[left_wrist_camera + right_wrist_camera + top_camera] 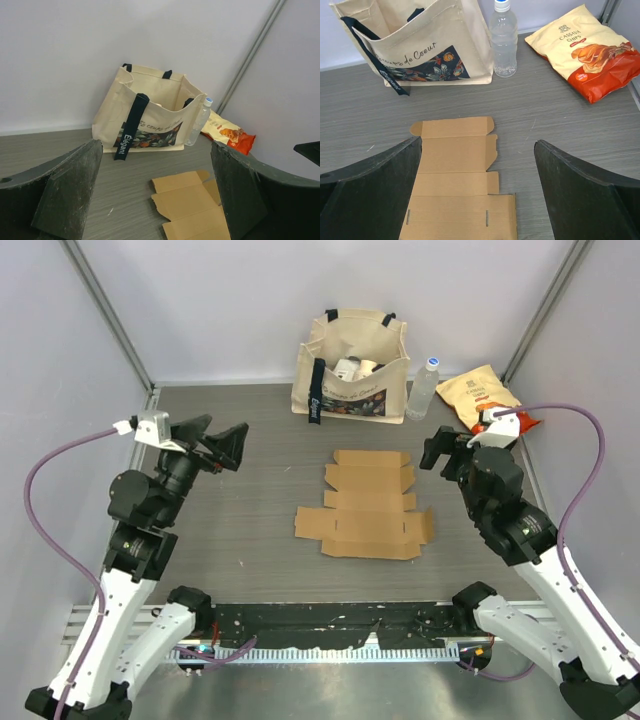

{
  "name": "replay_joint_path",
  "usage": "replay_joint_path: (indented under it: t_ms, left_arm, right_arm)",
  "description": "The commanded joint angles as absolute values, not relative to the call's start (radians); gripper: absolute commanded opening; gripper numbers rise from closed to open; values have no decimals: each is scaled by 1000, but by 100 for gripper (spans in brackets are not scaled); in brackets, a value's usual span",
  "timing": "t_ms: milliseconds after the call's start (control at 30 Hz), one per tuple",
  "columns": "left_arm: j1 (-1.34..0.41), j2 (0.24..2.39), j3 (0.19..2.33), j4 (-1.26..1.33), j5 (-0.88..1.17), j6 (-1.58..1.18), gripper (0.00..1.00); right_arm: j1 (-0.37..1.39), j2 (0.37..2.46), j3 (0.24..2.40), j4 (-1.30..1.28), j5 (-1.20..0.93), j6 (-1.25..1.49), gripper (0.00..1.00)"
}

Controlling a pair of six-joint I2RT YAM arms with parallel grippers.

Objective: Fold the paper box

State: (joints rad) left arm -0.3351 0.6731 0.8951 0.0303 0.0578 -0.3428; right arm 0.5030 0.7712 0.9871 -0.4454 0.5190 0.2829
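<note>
The paper box [367,505] lies flat and unfolded in the middle of the grey table, plain brown with flaps and crease lines. It also shows in the left wrist view [192,207] and in the right wrist view [456,175]. My left gripper [220,443] is open and empty, held above the table to the left of the box. My right gripper [448,452] is open and empty, held to the right of the box's far end. Neither gripper touches the box.
A beige printed tote bag [352,367] stands at the back of the table. A clear water bottle [424,388] stands to its right. A yellow-orange snack packet [487,395] lies at the back right. Walls close in on three sides.
</note>
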Motion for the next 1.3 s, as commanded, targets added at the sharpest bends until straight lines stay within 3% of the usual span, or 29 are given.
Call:
replay_joint_path:
  t_ms: [0, 300, 500, 600, 967, 1267]
  left_arm:
    - [-333, 741, 897, 112, 149, -405, 94]
    - [-353, 1014, 942, 101, 359, -616, 89]
    - [-410, 1327, 1014, 17, 497, -760, 70]
    - [-428, 1396, 968, 78, 508, -820, 69]
    - [-456, 1558, 678, 158, 337, -1176, 67]
    - [-531, 1514, 667, 64, 172, -1098, 65]
  right_arm:
    - [508, 794, 989, -411, 555, 310, 100]
    - [508, 830, 951, -387, 451, 311, 100]
    - [508, 861, 913, -361, 431, 339, 100]
    - [509, 876, 910, -359, 381, 350, 99]
    - [508, 864, 904, -351, 357, 342, 99]
    - [506, 867, 905, -360, 374, 313, 99]
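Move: The flat box's left flap lies about 17 cm to the left hand's right, 1 cm ahead and 41 cm below; from the same hand the box's middle panel is roughly 7 cm ahead and 33 cm right, and the tote bag some 34 cm ahead, 28 cm right. From the right hand, that middle panel is about 6 cm ahead, 13 cm left and 31 cm below, with the bottle some 34 cm ahead, 4 cm left. Left hand plunges 37 cm, swinging right, to the left flap, tipping down and narrowing; right sinks 7 cm. ##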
